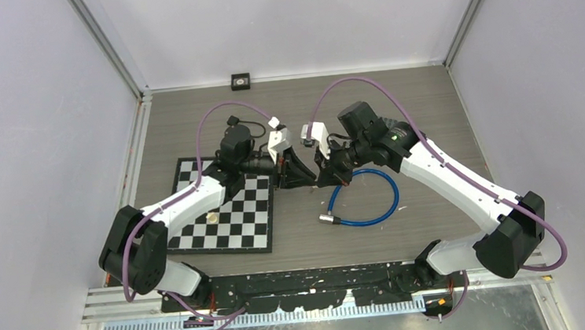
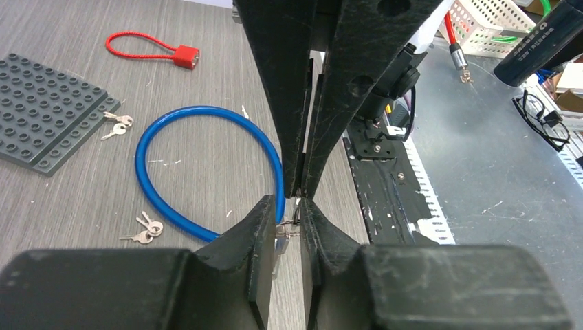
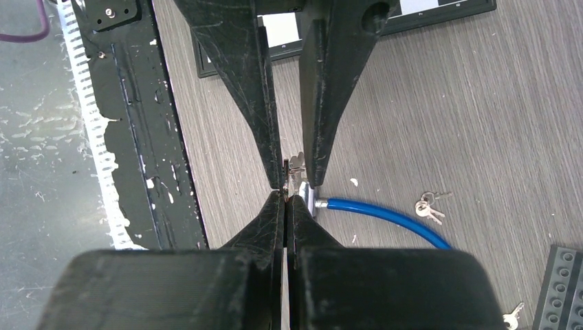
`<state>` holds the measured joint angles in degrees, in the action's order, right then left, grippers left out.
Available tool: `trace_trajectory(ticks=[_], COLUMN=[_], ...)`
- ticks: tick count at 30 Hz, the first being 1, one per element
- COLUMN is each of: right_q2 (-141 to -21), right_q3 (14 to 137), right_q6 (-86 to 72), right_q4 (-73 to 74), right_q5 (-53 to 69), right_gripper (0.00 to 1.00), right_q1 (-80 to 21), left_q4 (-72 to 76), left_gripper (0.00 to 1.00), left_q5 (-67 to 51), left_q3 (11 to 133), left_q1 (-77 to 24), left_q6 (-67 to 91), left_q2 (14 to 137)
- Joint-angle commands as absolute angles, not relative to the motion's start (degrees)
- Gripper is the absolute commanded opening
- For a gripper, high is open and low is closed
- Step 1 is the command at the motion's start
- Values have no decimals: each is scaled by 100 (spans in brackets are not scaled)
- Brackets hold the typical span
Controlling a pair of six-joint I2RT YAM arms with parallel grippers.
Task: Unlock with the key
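My two grippers meet tip to tip high above the table. The right gripper (image 3: 286,196) is shut on a small silver key (image 3: 295,165), which sticks out of its tips with its ring. The left gripper (image 2: 289,206) faces it, jaws a narrow gap apart, with the key and ring (image 2: 292,225) between its fingers. Right below lies the blue cable lock (image 1: 363,199), its metal end (image 3: 311,201) below the right fingertips. From above, the left gripper (image 1: 302,178) and right gripper (image 1: 324,180) hide the key.
A chessboard (image 1: 226,213) lies under the left arm. A red cable lock (image 2: 182,55), a grey studded plate (image 2: 48,113) and loose key pairs (image 2: 148,230) (image 2: 117,127) (image 3: 430,206) lie around the blue loop. The black base rail (image 2: 388,185) runs along the near edge.
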<state>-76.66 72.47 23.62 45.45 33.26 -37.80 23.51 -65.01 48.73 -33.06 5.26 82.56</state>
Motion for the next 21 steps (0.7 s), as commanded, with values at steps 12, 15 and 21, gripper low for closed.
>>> trace_trajectory(ticks=[12,15,21], right_q2=[-7682,-7667,-7659], right_q3=[7314,7280,7236], right_q6=[2183,2147,2053], right_q4=[4256,4188,4107], right_q5=[3248,3173,3054], right_gripper=[0,0,2], right_q1=[-3809,-3814,-3810], left_q4=[2399,2395,2416], left_gripper=[4,0,0], left_q5=[-6911,-6976,-6875], left_q3=[5062,5039,4999], left_q1=[-3392,-3394,-3401], left_q6=[360,347,377], left_q2=[8338,8353,8298])
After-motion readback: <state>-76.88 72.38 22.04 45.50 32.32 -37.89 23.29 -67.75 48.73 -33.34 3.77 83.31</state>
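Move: The keys stick out of the right gripper's shut tips. They already lie between the half-closed left fingers, about 1 cm back of and 1 cm to the right of the left hand's point, at its height. From the right hand's point they are about 1 cm to the left. Some 20 cm below the left hand, the blue lock's head lies 2 cm to its right, level fore and aft; the loose keys lie about 10 cm ahead and 3 cm to its right. Draw the left gripper back about 1 cm, bringing its tips in line with the right gripper's, while closing its fingers from about a quarter open to shut, so that they pinch the end of the keys sticking out of the right tips. Hold the right gripper in place with its pads still shut on the keys. ##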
